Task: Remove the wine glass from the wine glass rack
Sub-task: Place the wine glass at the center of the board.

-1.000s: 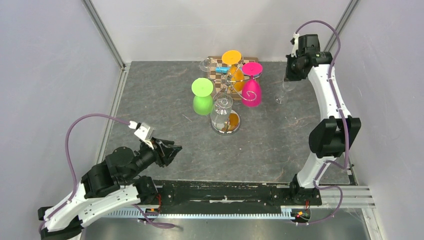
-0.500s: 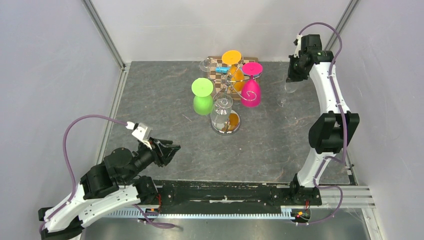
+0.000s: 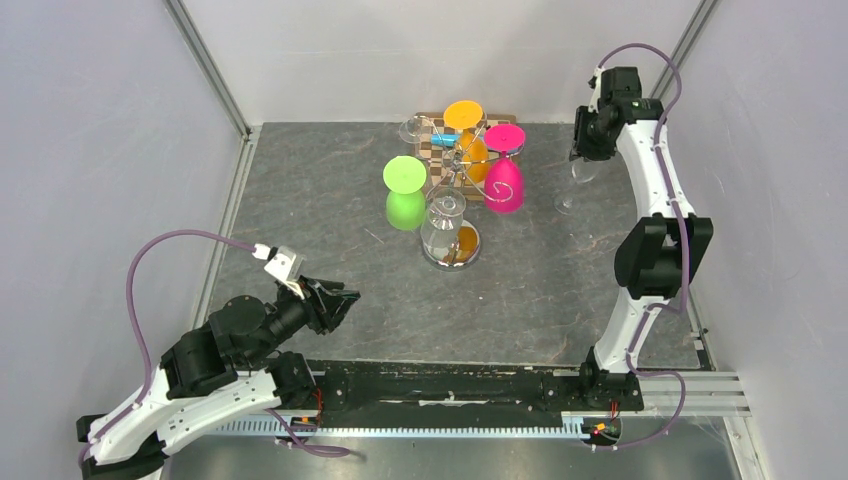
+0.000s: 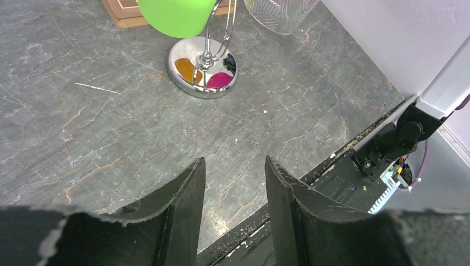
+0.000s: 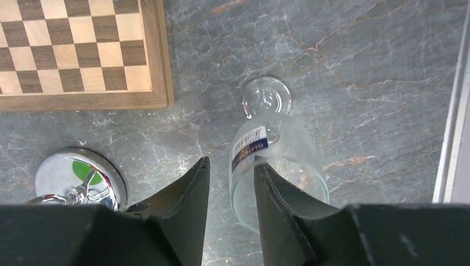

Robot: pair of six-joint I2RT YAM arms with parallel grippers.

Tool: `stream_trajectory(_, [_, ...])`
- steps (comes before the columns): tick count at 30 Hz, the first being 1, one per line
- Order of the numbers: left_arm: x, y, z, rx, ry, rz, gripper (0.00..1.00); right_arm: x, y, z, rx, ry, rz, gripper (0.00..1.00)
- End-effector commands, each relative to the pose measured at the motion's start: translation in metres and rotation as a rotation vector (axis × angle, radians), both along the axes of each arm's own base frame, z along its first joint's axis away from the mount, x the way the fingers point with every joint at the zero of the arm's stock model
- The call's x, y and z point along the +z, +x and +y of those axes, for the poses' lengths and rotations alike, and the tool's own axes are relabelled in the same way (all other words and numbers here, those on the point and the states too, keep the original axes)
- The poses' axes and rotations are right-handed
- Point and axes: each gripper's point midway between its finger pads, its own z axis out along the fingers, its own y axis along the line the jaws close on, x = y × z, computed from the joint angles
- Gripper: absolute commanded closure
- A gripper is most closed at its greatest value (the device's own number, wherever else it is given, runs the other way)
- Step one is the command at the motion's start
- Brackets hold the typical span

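A clear wine glass with a blue-and-white label stands upright on the grey table, right of the wine glass rack. My right gripper hovers right above it, open. One side of the bowl's rim lies between the fingers; the right finger is at the rim and the left one is apart from it. The chrome rack holds green, pink, orange and clear glasses. My left gripper is open and empty near the front left.
A wooden chessboard lies behind the rack, its corner close to the standing glass. The rack's round mirror base is left of my right gripper. The right wall and its metal rail are close by. The black base rail runs along the front edge.
My right gripper's jaws have gone from shut on the clear glass's rim to open, and the arm shifted slightly toward the back. The left arm has not moved.
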Motion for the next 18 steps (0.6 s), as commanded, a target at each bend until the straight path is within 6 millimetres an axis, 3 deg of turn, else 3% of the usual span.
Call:
stream_trajectory(1, [0.006,0.003,0.003,0.039,-0.048,0.005,0.50,0.036,0.015,-0.007,-0.032,-0.017,-0.109,0.60])
stream_trajectory(10, [0.004,0.005,0.004,0.051,-0.037,0.009,0.50,0.085,0.017,-0.008,-0.054,-0.010,-0.239,0.49])
stream_trajectory(15, [0.003,0.008,0.006,0.073,-0.031,0.011,0.49,0.124,0.006,-0.006,-0.064,-0.002,-0.349,0.43])
stream_trajectory(18, [0.003,0.009,0.008,0.086,-0.030,0.010,0.43,0.143,-0.010,-0.002,-0.057,0.021,-0.419,0.40])
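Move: The clear wine glass already stands upright on the table, its middle about 8 cm below the right hand and 3 cm to its right, the fingers at its rim. From that hand the chessboard's middle is roughly 13 cm ahead and 24 cm left, and the rack's base about 11 cm back and 28 cm left, both some 17 cm below. From the left hand the wine glass lies about 34 cm ahead, 53 cm right and 14 cm below. The right hand rises about 7 cm off the wine glass's rim, opening wider and tipping up some 10 degrees. ##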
